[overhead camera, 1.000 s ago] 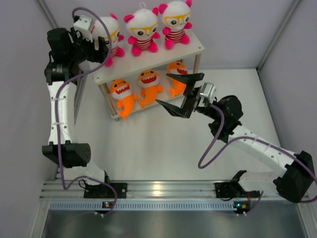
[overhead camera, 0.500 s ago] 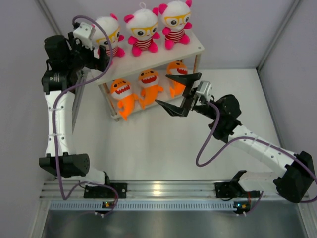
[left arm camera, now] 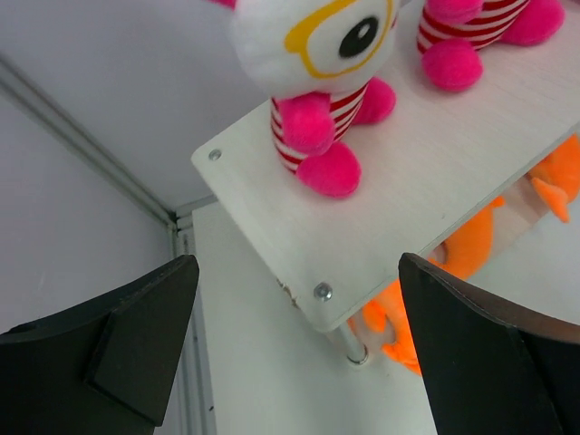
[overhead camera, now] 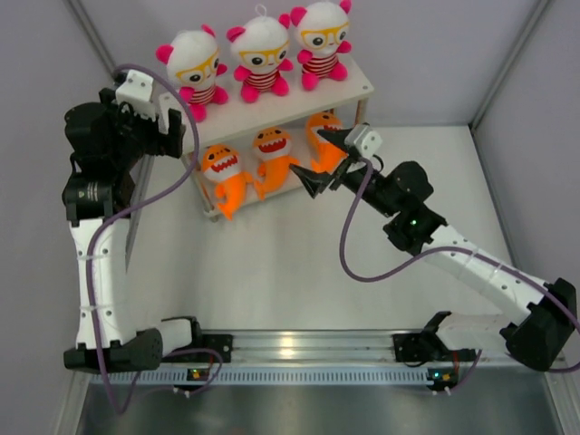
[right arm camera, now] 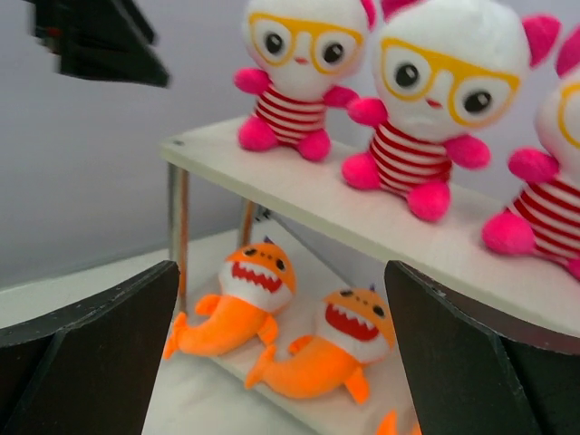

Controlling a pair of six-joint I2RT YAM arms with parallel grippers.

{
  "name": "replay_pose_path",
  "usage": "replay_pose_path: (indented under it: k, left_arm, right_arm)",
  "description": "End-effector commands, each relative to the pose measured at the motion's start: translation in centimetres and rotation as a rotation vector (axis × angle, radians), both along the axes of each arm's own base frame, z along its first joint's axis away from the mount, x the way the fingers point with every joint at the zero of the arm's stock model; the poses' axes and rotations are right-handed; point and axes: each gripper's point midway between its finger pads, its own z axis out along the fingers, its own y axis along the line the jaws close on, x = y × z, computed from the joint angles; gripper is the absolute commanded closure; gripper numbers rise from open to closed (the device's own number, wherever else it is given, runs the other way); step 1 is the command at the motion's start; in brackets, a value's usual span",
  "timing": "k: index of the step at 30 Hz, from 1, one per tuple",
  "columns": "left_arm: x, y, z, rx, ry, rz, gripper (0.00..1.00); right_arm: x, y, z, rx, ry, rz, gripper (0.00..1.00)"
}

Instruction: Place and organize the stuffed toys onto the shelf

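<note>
The shelf (overhead camera: pixel 304 98) stands at the back of the table. Three white-headed dolls (overhead camera: pixel 261 54) sit in a row on its top board. Three orange sharks (overhead camera: pixel 274 154) lie on the lower board; the right one is partly hidden behind my right gripper. My left gripper (overhead camera: pixel 172 131) hangs open just left of the shelf's front left corner (left arm camera: pixel 317 292), apart from the leftmost doll (left arm camera: pixel 317 54). My right gripper (overhead camera: pixel 319 159) is open at the shelf's right front, holding nothing. Its wrist view looks in at two sharks (right arm camera: pixel 240 304) under the top board (right arm camera: pixel 317 195).
Grey walls enclose the white table (overhead camera: pixel 290 263) on three sides. An aluminium rail (overhead camera: pixel 290 349) with both arm bases runs along the near edge. The left arm's black fingers (right arm camera: pixel 100 41) show at the top left of the right wrist view.
The left gripper drew back to the left, away from the leftmost doll, with its jaws spread wider. The right gripper moved down and closer to the shelf's right shark.
</note>
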Motion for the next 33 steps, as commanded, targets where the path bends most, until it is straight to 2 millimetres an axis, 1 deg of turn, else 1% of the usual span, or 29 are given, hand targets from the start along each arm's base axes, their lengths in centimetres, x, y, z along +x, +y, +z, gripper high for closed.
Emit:
replay_pose_path:
  k: [1,2,3,4,5,6,7,8,9,10,11,12,13,14,15,16,17,18,19,20,21,23,24,25,27,28,33]
  left_arm:
    - [-2.3,3.2,-0.1,0.007,-0.019,0.192,0.02]
    - [-2.8,4.8,-0.7,0.016,0.0,0.288,0.02]
    - [-3.3,5.8,-1.2,0.019,0.01,0.348,0.02]
    - [-4.1,6.5,-2.3,0.018,0.028,0.395,0.02]
    - [-4.4,7.0,-3.2,0.028,0.049,0.428,0.02]
    - [-5.0,8.0,-4.0,0.044,0.069,0.484,0.02]
    - [-5.5,8.6,-5.3,0.06,0.097,0.514,0.02]
    - [-5.9,9.1,-5.8,0.075,0.11,0.546,0.02]
    - [-6.5,10.3,-6.3,0.096,0.125,0.613,0.02]
    - [-7.1,10.9,-6.5,0.115,0.128,0.646,0.02]
    - [-7.5,11.8,-7.7,0.133,0.157,0.69,0.02]
    - [-8.0,12.4,-8.4,0.147,0.174,0.729,0.02]
    - [-8.6,12.7,-8.7,0.149,0.178,0.747,0.02]
    - [-8.7,13.0,-10.7,0.159,0.223,0.755,0.02]
    - [-9.0,13.1,-11.5,0.162,0.241,0.759,0.02]
    - [-9.3,13.1,-12.3,0.155,0.257,0.755,0.02]
    - [-9.6,13.3,-14.7,0.161,0.313,0.76,0.02]
    - [-10.0,13.5,-15.7,0.155,0.336,0.77,0.02]
    - [-10.3,13.5,-16.9,0.161,0.36,0.769,0.02]
    - [-10.6,13.8,-18.2,0.166,0.391,0.778,0.02]
    - [-11.0,13.9,-20.8,0.177,0.454,0.777,0.02]
    - [-11.6,14.2,-23.2,0.173,0.516,0.792,0.02]
    - [-12.2,14.3,-25.4,0.168,0.57,0.801,0.02]
    - [-12.4,14.3,-26.3,0.16,0.596,0.8,0.02]
    - [-12.8,14.1,-27.9,0.127,0.63,0.784,0.02]
    - [-13.4,14.1,-28.8,0.117,0.646,0.779,0.02]
    - [-14.2,14.1,-29.4,0.128,0.651,0.782,0.02]
  right_arm:
    - [3.8,-4.1,-1.0,-0.057,0.151,-0.303,0.03]
    - [4.4,-4.9,-1.7,-0.074,0.187,-0.354,0.03]
    - [5.3,-6.5,-2.0,-0.066,0.229,-0.445,0.03]
    - [5.6,-7.2,-2.7,-0.077,0.259,-0.483,0.02]
    - [5.8,-8.0,-4.3,-0.116,0.307,-0.518,0.02]
    - [6.2,-9.3,-4.8,-0.103,0.342,-0.573,0.02]
    - [6.3,-10.0,-5.6,-0.11,0.371,-0.599,0.02]
    - [6.3,-11.1,-6.5,-0.11,0.419,-0.63,0.02]
    - [6.4,-12.0,-7.6,-0.117,0.451,-0.667,0.01]
    - [6.4,-12.6,-8.2,-0.119,0.473,-0.687,0.01]
    - [6.5,-13.8,-8.6,-0.078,0.518,-0.719,0.01]
    - [6.4,-14.9,-10.3,-0.103,0.567,-0.761,0.01]
    - [6.3,-15.6,-11.1,-0.099,0.596,-0.785,0.01]
    - [6.2,-17.0,-11.6,-0.059,0.643,-0.819,0.01]
    - [5.9,-18.0,-13.3,-0.073,0.692,-0.854,0.01]
    - [5.6,-18.8,-14.2,-0.067,0.725,-0.877,0.01]
    - [5.5,-20.1,-14.6,-0.023,0.757,-0.908,0.01]
    - [5.2,-21.0,-16.4,-0.033,0.792,-0.942,0.01]
    - [4.8,-21.9,-17.6,-0.044,0.823,-0.975,0.01]
    - [4.5,-22.8,-18.2,-0.021,0.847,-1.007,0.01]
    - [4.2,-23.9,-19.6,-0.035,0.871,-1.059,0.01]
    - [3.4,-25.6,-21.5,-0.069,0.914,-1.147,0.01]
    - [3.3,-26.0,-21.9,-0.075,0.924,-1.174,0.01]
    - [2.8,-26.5,-22.5,-0.095,0.945,-1.198,0.01]
    - [2.7,-26.6,-23.1,-0.093,0.974,-1.217,0.0]
    - [2.6,-26.5,-23.5,-0.088,0.994,-1.226,0.01]
    - [2.6,-26.9,-24.4,-0.059,1.013,-1.258,0.01]
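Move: The left hand is empty. The left panda, just placed on the shelf top, stands about 14 cm ahead, 8 cm to its right and a few cm lower; the middle panda is about 18 cm ahead and 21 cm right, and the left shark about 4 cm ahead, 13 cm right and 33 cm below. From the empty right hand, the left panda lies roughly 21 cm ahead and 23 cm left, level in height; the right panda is 25 cm ahead and 3 cm right. Both hands, open and empty, leave the filled shelf: the left hand sinks about 30 cm while pulling back and to its left, away from the left panda to over the bare table beside the left wall, its wrist swinging counter-clockwise and tipping down by some 40 degrees each. The right hand sweeps about 25 cm right and nearly as far down, first edging forward some 7 cm and then drawing part of that back, its wrist turning clockwise and tipping down towards the open table right of the shelf, with the fingers staying wide open. ##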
